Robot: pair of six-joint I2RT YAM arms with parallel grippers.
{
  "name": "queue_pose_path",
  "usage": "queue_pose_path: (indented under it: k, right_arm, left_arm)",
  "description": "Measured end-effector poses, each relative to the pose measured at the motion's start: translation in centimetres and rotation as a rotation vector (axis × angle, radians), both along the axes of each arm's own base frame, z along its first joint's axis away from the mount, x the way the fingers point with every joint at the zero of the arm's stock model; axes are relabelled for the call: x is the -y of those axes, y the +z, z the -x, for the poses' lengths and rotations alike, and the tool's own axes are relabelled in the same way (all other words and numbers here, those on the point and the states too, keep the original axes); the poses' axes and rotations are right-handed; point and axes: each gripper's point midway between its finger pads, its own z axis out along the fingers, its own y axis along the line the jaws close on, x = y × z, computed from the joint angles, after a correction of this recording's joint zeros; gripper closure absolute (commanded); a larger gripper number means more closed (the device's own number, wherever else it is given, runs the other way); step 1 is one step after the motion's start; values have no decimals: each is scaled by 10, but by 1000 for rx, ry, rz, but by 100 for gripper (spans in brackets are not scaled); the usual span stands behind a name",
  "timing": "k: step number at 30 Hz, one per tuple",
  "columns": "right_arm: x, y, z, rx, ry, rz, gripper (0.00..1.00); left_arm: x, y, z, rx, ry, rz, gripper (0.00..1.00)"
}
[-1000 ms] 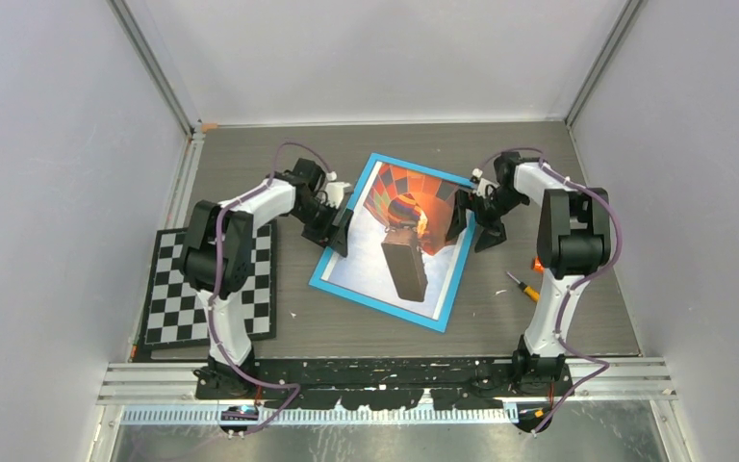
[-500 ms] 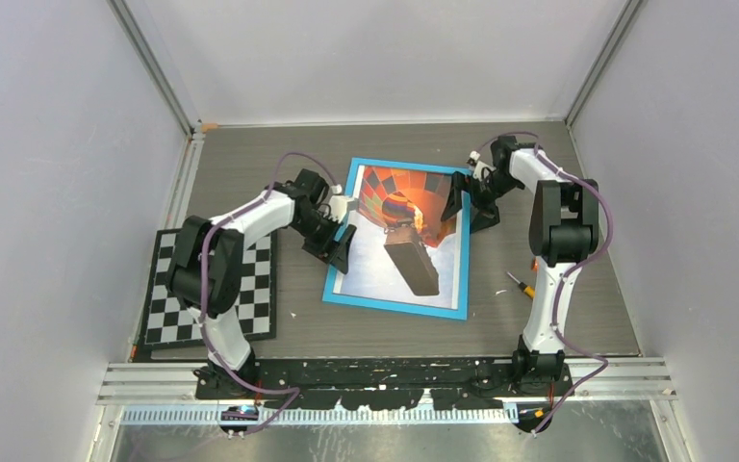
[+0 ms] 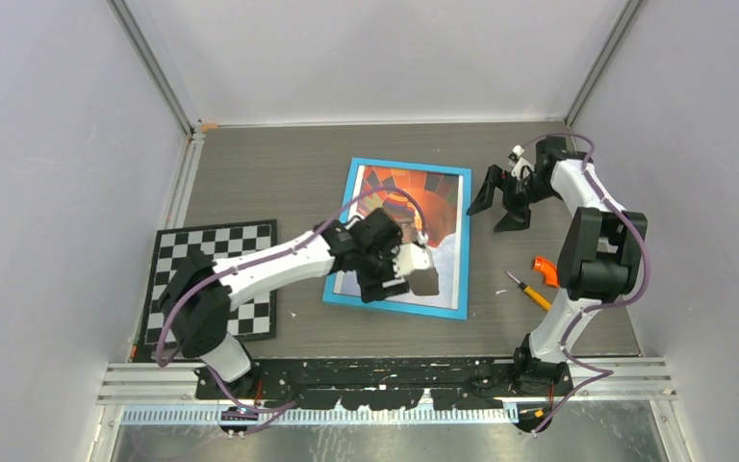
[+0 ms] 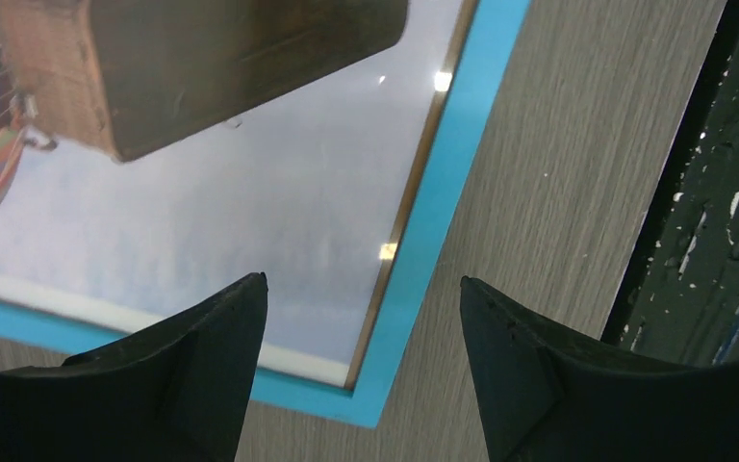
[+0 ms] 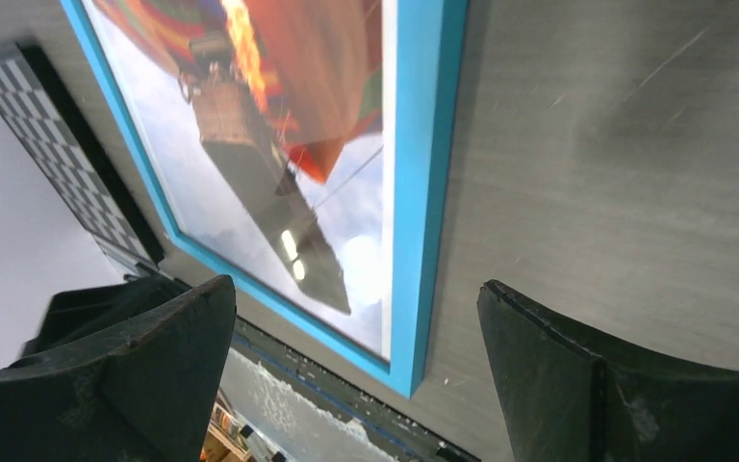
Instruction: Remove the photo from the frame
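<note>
The frame (image 3: 467, 245) lies flat and face up in the middle of the table, blue border showing. The photo (image 3: 433, 202) of the orange-red balloon sits inside it. My left gripper (image 3: 390, 284) is open and empty, hovering over the near part of the frame. In the left wrist view a near corner of the frame (image 4: 443, 192) and the photo (image 4: 250, 212) lie between the open fingers of the gripper (image 4: 362, 279). My right gripper (image 3: 497, 207) is open and empty just right of the frame's far right corner, not touching it. The right wrist view shows the frame (image 5: 428, 144), the photo (image 5: 279, 125) and the gripper (image 5: 356, 283).
A black-and-white checkerboard (image 3: 216, 279) lies at the left, also in the right wrist view (image 5: 38, 125). A yellow-handled screwdriver (image 3: 531, 294) lies right of the frame. A black rail (image 3: 385, 371) runs along the near edge. Walls enclose the table.
The frame turned from slanted to square with the table. My left gripper swung from its left edge over its near part. My right gripper drew back to the right.
</note>
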Motion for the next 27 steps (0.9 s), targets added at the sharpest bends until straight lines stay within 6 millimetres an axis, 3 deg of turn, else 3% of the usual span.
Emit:
queue_pose_path:
  k: [6, 13, 17, 22, 25, 27]
  right_arm:
    - [-10, -1, 36, -40, 4, -35, 0]
    - [1, -13, 49, -94, -45, -66, 0]
    - [2, -18, 52, -104, -52, -74, 0]
    - [-2, -23, 60, -126, -50, -91, 0]
    - [-3, -25, 62, -132, -52, -101, 0]
    - [-5, -26, 62, -133, -56, -114, 0]
  left_arm:
    - [33, -34, 25, 114, -215, -110, 29]
    - [59, -72, 40, 220, -358, -207, 35]
    - [66, -83, 43, 255, -384, -232, 50]
    - [71, -87, 43, 284, -395, -239, 86]
    - [71, -84, 44, 269, -366, -246, 98]
    - [70, -84, 47, 243, -342, -242, 100]
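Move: Below the left hand, roughly 5 cm back, 7 cm to its right and 9 cm down, is the part of the blue frame's near rail it goes for. The photo's middle lies about 12 cm ahead, 4 cm right and 9 cm down; the frame's near right corner is some 6 cm back and 18 cm right, equally low. From the right hand, that rail spot is about 20 cm back, 18 cm left and 8 cm below. Sinking about 8 cm while swinging right and back over the frame, the left hand turns some 20 degrees clockwise, brings its fingers more upright, then closes them to pinch the near rail from both sides. The right hand, still wide open, draws back about 6 cm beside the right rail, dipping slightly. ##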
